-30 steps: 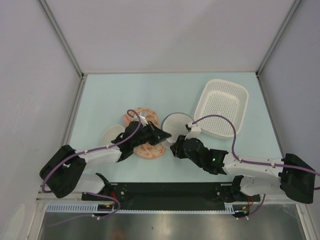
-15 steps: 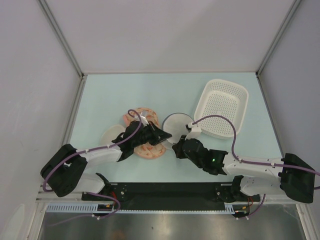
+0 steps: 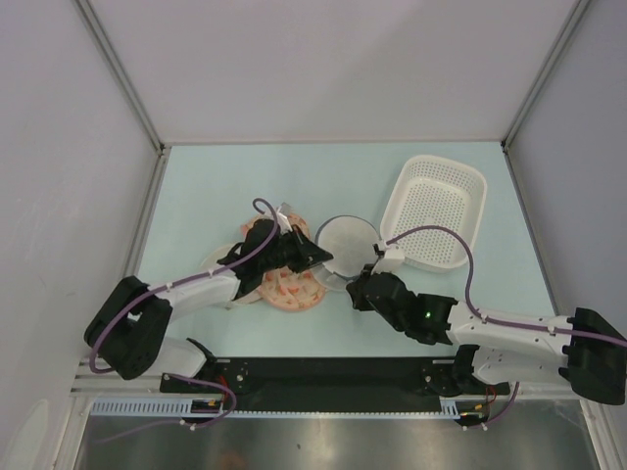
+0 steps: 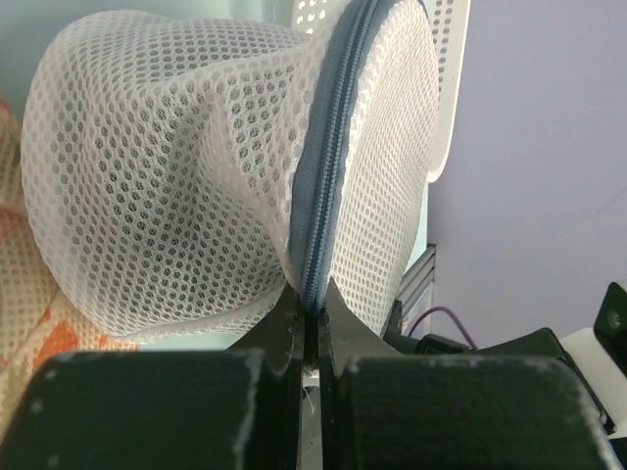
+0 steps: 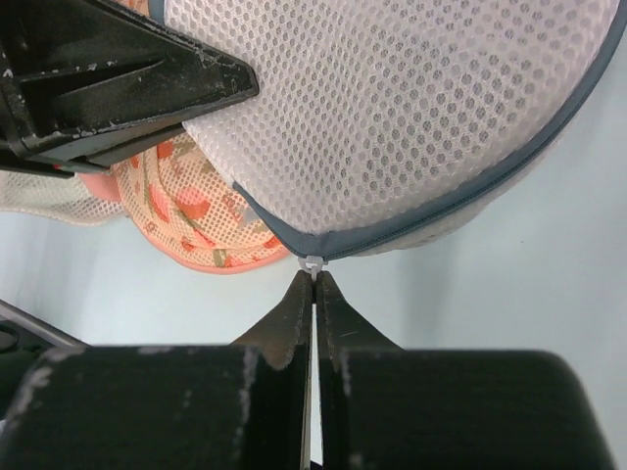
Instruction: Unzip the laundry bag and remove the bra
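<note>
The laundry bag point(image 3: 346, 245) is a round white mesh drum with a dark zipper band point(image 4: 323, 166), zipped shut and lifted between both grippers. My left gripper point(image 3: 323, 262) is shut on the zipper band at the bag's left edge point(image 4: 312, 294). My right gripper point(image 3: 355, 286) is shut on the small white zipper pull point(image 5: 312, 264) at the bag's near rim. The bag fills the upper right wrist view point(image 5: 411, 108). The bra is hidden; nothing black shows through the mesh.
A peach-orange floral padded item point(image 3: 289, 284) lies under my left arm, also in the right wrist view point(image 5: 186, 215). A plain white mesh bag point(image 3: 220, 262) lies left of it. A white perforated basket point(image 3: 436, 211) stands at the right.
Both grippers have barely moved, with the bag between them; the bag has stayed about where it was.
</note>
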Available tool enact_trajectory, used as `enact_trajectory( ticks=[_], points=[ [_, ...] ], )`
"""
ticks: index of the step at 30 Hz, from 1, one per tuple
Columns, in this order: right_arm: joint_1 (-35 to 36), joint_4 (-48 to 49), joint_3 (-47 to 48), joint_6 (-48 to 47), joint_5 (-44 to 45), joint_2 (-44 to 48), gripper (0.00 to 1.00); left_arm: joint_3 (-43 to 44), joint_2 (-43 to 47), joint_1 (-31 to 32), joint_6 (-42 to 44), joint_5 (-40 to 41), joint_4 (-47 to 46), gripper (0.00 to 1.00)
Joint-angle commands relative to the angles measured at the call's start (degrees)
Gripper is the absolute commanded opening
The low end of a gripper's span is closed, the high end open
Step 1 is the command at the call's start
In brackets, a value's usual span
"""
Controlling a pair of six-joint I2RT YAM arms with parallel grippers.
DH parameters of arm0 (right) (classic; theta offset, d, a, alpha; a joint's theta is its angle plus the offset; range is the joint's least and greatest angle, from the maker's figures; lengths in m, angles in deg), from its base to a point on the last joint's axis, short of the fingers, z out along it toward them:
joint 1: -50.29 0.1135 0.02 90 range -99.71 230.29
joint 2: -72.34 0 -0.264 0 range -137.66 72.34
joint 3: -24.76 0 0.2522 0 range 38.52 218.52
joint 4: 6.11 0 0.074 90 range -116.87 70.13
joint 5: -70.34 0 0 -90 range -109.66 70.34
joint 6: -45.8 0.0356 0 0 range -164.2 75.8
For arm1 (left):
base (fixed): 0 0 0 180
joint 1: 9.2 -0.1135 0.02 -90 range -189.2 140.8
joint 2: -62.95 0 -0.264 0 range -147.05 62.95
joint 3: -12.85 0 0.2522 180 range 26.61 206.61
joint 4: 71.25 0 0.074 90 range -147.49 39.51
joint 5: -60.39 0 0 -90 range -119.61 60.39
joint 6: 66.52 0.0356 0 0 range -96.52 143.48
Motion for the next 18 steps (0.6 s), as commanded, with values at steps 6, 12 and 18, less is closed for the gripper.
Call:
enact_trajectory(
  ticks=[6, 12, 18],
  points=[
    [0.4, -4.5, -0.5, 0.9, 2.8, 2.3, 0.0, 10.0, -4.6, -2.0, 11.7, -1.8, 6.1, 0.0],
    [0.4, -2.6, 0.3, 0.3, 1.9, 1.5, 0.0, 9.5, -1.1, -1.9, 17.3, -0.9, 9.2, 0.56],
    [0.8, -0.1, 1.6, -0.1, 0.8, -1.0, 0.0, 6.7, 6.8, -0.5, 21.9, 3.4, 17.6, 0.66]
  ],
)
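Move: My left fingers are already shut on the grey zipper edge of the white mesh laundry bag, whose middle lies about 3 cm ahead, 4 cm to the right and a few centimetres below. From that hand, the peach floral bag is level, roughly 11 cm to the left, and the white basket some 14 cm ahead and 25 cm right, both about 9 cm lower. From my right hand, pinching the small tab, the laundry bag's middle is about 7 cm ahead and 2 cm left. With my left hand I keep the pinch on the zipper edge for a further 1 cm or so to the right, then open the fingers to about two-thirds and draw back some 2 cm to the left, away from the bag, tilting the fingertips up and rolling the hand roughly 15 degrees in all. My right hand eases under 1 cm right, then holds, keeping its pinch on the tab. ##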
